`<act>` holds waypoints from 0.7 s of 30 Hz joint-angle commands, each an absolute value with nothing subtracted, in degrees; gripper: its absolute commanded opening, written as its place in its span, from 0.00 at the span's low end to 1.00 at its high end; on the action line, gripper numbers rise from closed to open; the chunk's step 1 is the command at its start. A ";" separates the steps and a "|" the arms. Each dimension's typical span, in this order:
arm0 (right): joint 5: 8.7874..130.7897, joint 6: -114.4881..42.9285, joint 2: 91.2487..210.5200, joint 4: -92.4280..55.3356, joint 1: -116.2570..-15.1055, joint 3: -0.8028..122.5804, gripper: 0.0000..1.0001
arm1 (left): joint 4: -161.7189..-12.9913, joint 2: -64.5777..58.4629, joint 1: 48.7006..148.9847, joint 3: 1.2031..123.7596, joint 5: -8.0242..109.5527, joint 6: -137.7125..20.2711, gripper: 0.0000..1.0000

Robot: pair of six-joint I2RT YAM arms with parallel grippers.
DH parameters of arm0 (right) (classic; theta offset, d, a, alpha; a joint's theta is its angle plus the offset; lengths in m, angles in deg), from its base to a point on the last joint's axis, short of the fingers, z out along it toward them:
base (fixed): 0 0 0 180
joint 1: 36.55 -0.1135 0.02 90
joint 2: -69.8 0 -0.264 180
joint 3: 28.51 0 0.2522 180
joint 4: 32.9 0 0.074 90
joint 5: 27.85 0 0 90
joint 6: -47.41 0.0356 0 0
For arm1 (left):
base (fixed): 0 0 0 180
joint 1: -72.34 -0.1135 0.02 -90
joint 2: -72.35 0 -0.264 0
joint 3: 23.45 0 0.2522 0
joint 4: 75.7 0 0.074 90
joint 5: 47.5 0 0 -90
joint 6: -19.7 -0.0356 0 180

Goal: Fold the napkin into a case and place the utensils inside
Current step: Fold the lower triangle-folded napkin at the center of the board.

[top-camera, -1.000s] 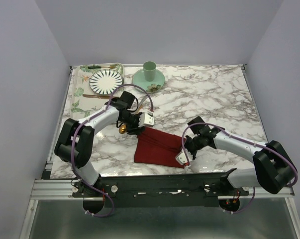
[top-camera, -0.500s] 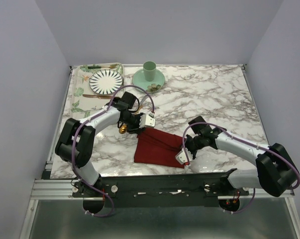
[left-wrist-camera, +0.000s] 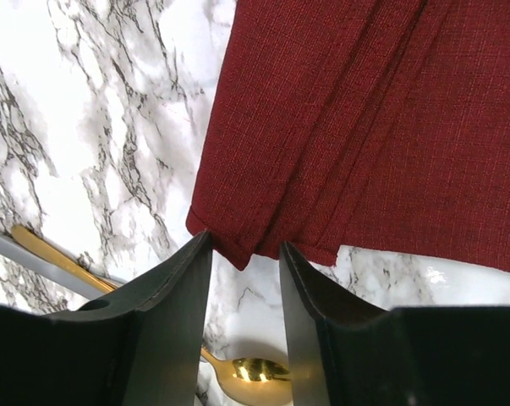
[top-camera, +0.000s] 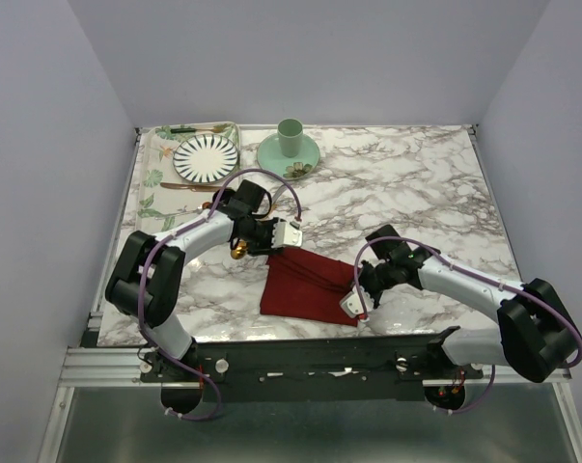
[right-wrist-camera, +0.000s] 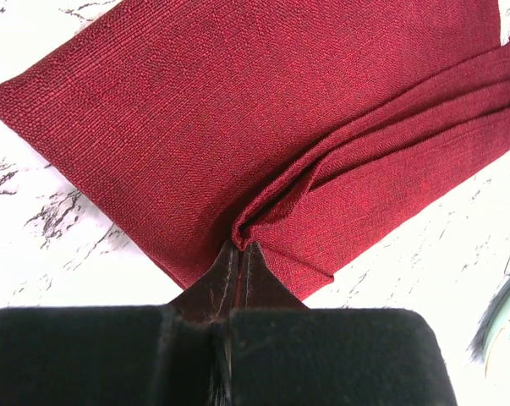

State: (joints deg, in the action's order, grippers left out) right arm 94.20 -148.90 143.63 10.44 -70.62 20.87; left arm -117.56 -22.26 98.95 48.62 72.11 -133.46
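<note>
The dark red napkin (top-camera: 308, 285) lies folded and creased on the marble table near the front edge. In the left wrist view my left gripper (left-wrist-camera: 246, 247) stands open, its fingertips on either side of the napkin's (left-wrist-camera: 364, 127) near corner without clamping it. The gold spoon (left-wrist-camera: 250, 370) lies on the table under those fingers, and a silver knife (left-wrist-camera: 8, 247) lies beside its handle. My right gripper (right-wrist-camera: 240, 247) is shut on a pinched fold at the napkin's (right-wrist-camera: 195, 127) right edge; in the top view it (top-camera: 360, 292) sits at the cloth's right side.
A striped plate (top-camera: 206, 156) sits on a floral tray (top-camera: 153, 178) at the back left, with thin utensils on the tray. A green cup (top-camera: 290, 137) stands on a green saucer (top-camera: 310, 154) behind the napkin. The table's front edge is close below the cloth.
The left gripper has shifted very slightly at the napkin's corner. The right gripper keeps its pinch, and the napkin lies as before.
</note>
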 commanded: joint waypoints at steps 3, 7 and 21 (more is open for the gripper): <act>95.90 -148.59 143.37 10.30 -70.39 21.64 0.01 | -114.07 -20.82 99.76 47.88 70.19 -133.76 0.46; 96.07 -148.41 143.46 10.21 -70.22 21.90 0.01 | -114.51 -21.43 99.85 48.49 70.80 -134.20 0.35; 96.78 -147.53 141.44 11.62 -68.90 21.99 0.01 | -127.95 -18.53 99.85 50.96 76.51 -138.93 0.00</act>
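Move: The left hand, fingers parted, is right at the napkin's far left folded corner, which lies between its tips and about 1 cm below them. From this hand the spoon bowl lies about 8 cm left and 1 cm ahead, and the napkin's flat lower panel some 11 cm back and 9 cm right. The right hand already pinches the fold's right end; the far left corner is about 19 cm left and 9 cm ahead of it. The left fingers shut from half open and pinch the folded layers at the napkin's far left corner. That hand first edges forward and slightly right, under 1 cm, then turns back about 1.5 cm as the fingers close. The right hand keeps its pinch on the other end and stays put, beginning only at the very end to creep forward and up, roughly half a centimetre each. ##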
